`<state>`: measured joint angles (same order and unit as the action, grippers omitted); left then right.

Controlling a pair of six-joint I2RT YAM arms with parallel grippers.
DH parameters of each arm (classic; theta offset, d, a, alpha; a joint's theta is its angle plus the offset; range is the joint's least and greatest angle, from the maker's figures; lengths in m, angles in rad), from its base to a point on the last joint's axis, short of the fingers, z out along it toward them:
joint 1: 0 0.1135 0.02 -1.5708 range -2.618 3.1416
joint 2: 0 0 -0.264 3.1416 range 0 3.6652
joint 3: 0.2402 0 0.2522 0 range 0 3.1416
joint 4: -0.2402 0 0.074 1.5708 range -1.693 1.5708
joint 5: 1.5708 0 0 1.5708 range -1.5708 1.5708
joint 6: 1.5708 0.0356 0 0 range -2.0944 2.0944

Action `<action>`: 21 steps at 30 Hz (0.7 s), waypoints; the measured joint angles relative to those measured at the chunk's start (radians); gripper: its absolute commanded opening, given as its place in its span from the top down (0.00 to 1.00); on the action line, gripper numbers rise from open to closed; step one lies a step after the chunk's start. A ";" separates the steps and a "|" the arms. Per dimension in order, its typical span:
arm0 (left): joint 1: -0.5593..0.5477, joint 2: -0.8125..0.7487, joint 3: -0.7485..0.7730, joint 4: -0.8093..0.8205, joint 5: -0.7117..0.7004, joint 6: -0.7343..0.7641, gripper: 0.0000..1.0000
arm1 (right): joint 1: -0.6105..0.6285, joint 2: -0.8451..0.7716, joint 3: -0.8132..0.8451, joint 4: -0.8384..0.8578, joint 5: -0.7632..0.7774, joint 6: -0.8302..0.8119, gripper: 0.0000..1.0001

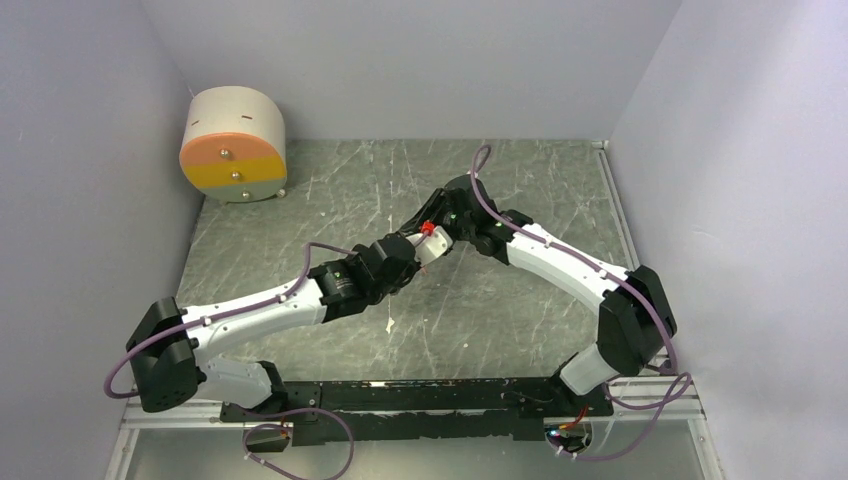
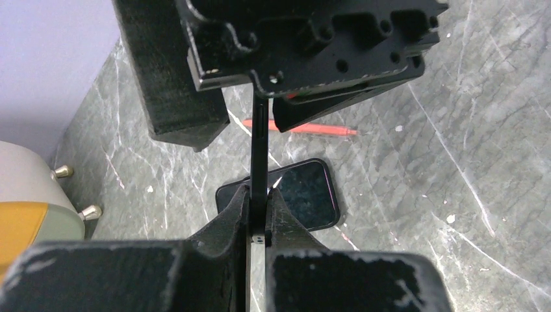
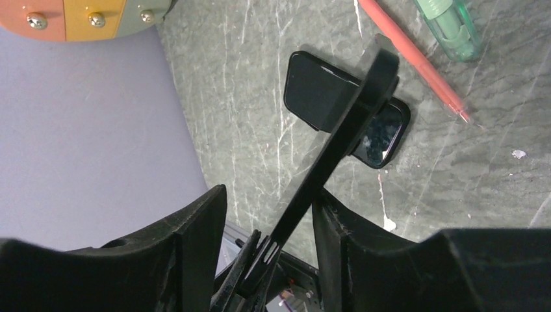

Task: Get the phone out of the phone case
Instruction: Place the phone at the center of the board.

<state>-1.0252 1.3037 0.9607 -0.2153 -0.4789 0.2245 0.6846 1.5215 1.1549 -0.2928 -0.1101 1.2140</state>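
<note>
My left gripper (image 2: 260, 201) is shut on the lower edge of a thin black phone case (image 2: 259, 149), seen edge-on and held upright above the table. The black phone (image 2: 305, 195) lies flat on the grey marble table below, screen up, apart from the case. In the right wrist view the case (image 3: 351, 123) runs slanted between the wide-apart fingers of my right gripper (image 3: 269, 195), close to its right finger, with the phone (image 3: 318, 91) on the table behind. In the top view both grippers, left (image 1: 420, 252) and right (image 1: 440, 232), meet mid-table and hide the phone.
A red pen (image 3: 416, 58) and a green translucent pen-like item (image 3: 448, 26) lie on the table just beyond the phone. A round drawer unit (image 1: 233, 145) with orange and yellow fronts stands at the back left by the wall. Grey walls close in the left, back and right sides.
</note>
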 measured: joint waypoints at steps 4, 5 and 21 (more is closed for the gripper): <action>-0.014 0.005 0.000 0.013 -0.013 0.007 0.96 | 0.001 0.004 0.002 -0.001 -0.003 0.001 0.60; -0.016 0.005 0.001 0.014 -0.018 0.009 0.95 | 0.001 0.004 0.002 -0.005 -0.003 0.000 0.64; -0.037 0.001 0.010 0.009 -0.014 -0.073 0.38 | -0.029 0.018 0.021 0.007 -0.078 -0.100 1.00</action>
<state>-1.0618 1.3048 0.9703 -0.2062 -0.4931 0.1516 0.6552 1.5391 1.1755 -0.2855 -0.1883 1.1145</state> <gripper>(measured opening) 0.485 0.084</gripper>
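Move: The left hand grips the upright, edge-on phone near its back end; the phone's middle is about 5 cm ahead, 3 cm right and 2 cm above that hand. From the open right hand, astride the phone, its middle is roughly 1 cm ahead, 2 cm left and 2 cm up. From the right hand, some 18 cm lower on the table, the red pen is 2 cm ahead and 4 left, the black phone 1 cm back and 12 left, the empty case about 12 ahead and 7 right. The right hand's fingers close on the phone and pinch it by its faces, that hand staying within half a centimetre of its place. As they shut, the left fingers begin to open, let go of the phone and end about half open around its near end, while the left hand eases some 1.5 cm right and back. ##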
